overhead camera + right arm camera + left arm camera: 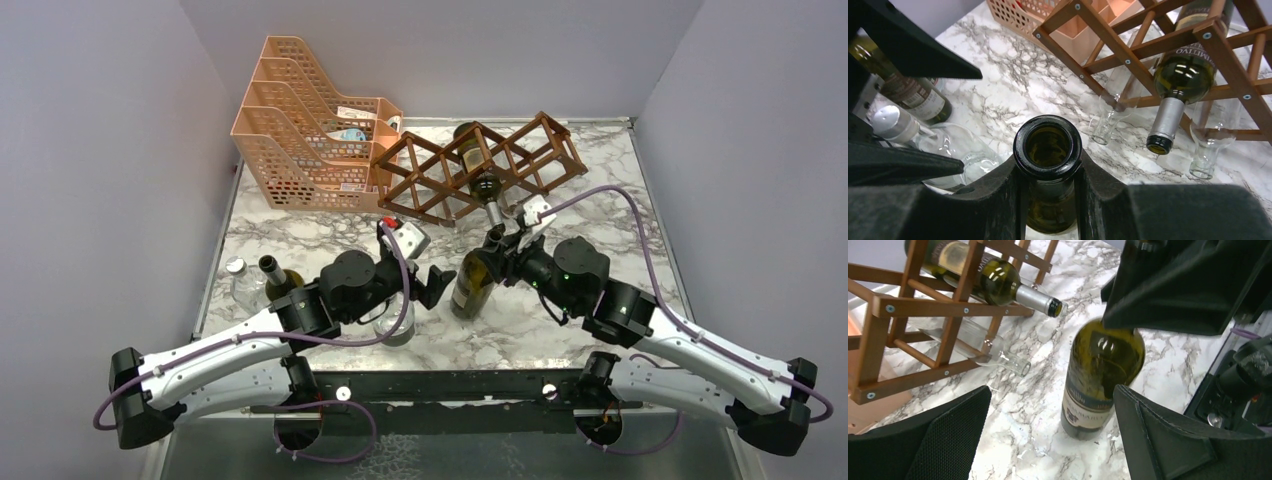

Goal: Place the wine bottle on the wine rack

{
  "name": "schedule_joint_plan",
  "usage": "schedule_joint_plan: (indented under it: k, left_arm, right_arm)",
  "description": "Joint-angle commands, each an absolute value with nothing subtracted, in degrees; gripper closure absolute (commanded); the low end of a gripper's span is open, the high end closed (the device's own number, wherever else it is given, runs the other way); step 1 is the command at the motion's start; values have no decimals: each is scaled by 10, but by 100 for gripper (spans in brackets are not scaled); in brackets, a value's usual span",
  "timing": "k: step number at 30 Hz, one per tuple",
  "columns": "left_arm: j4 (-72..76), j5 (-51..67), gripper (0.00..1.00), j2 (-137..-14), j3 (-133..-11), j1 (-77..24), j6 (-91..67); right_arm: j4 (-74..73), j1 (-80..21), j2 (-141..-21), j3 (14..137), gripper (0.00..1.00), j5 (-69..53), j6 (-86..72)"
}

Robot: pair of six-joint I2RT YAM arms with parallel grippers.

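The dark green wine bottle stands near the table's front, leaning slightly, its base on the marble. My right gripper is shut on its neck just under the open mouth, a finger on each side. My left gripper is open just left of the bottle, its pads spread wide apart and not touching the labelled body. The reddish-brown wine rack stands at the back and holds a green bottle neck-down.
A peach perforated file tray stands at the back left, beside the rack. Clear glass bottles lie in the rack's lower openings. Another green bottle and a clear capped bottle stand by the left arm.
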State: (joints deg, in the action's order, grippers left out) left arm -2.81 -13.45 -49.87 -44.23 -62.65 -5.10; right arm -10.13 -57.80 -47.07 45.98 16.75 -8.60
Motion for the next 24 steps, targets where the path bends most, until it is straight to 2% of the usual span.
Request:
schedule_joint_plan:
  k: [1, 11, 24]
  left_arm:
    - [77, -73, 1, -468, -391, -627, -34]
    - [135, -10, 1, -505, -365, -627, -31]
    - [196, 38, 1, -600, -403, -627, -7]
  right_arm:
    - [-55, -583, -433, 482, 99, 201, -110]
    - [-93, -583, -420, 519, 99, 211, -148]
    - [-97, -582, -391, 592, 99, 186, -160]
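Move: The wine bottle hangs roughly upright below the right gripper, its middle about 11 cm under that hand, 1 cm back and 1 cm left. From the open left gripper, the wine bottle's middle is some 9 cm right, 1 cm ahead and 10 cm lower. From the left gripper, the racked bottle's mouth lies about 13 cm ahead, 13 cm right and 15 cm down; the clear capped bottle stands roughly 5 cm back, 7 cm left and 17 cm down. Keep the right fingers pinched on the bottle's neck and lift, slowly at first and then quickly, about 8 cm in all with a little drift right, rolling the wrist so the bottle's base swings left. Meanwhile bring the left gripper, wide open, back and slightly down, then rightward about 5 cm towards the bottle's body and lower, turning some 15 degrees clockwise. Don't close the left fingers yet. ##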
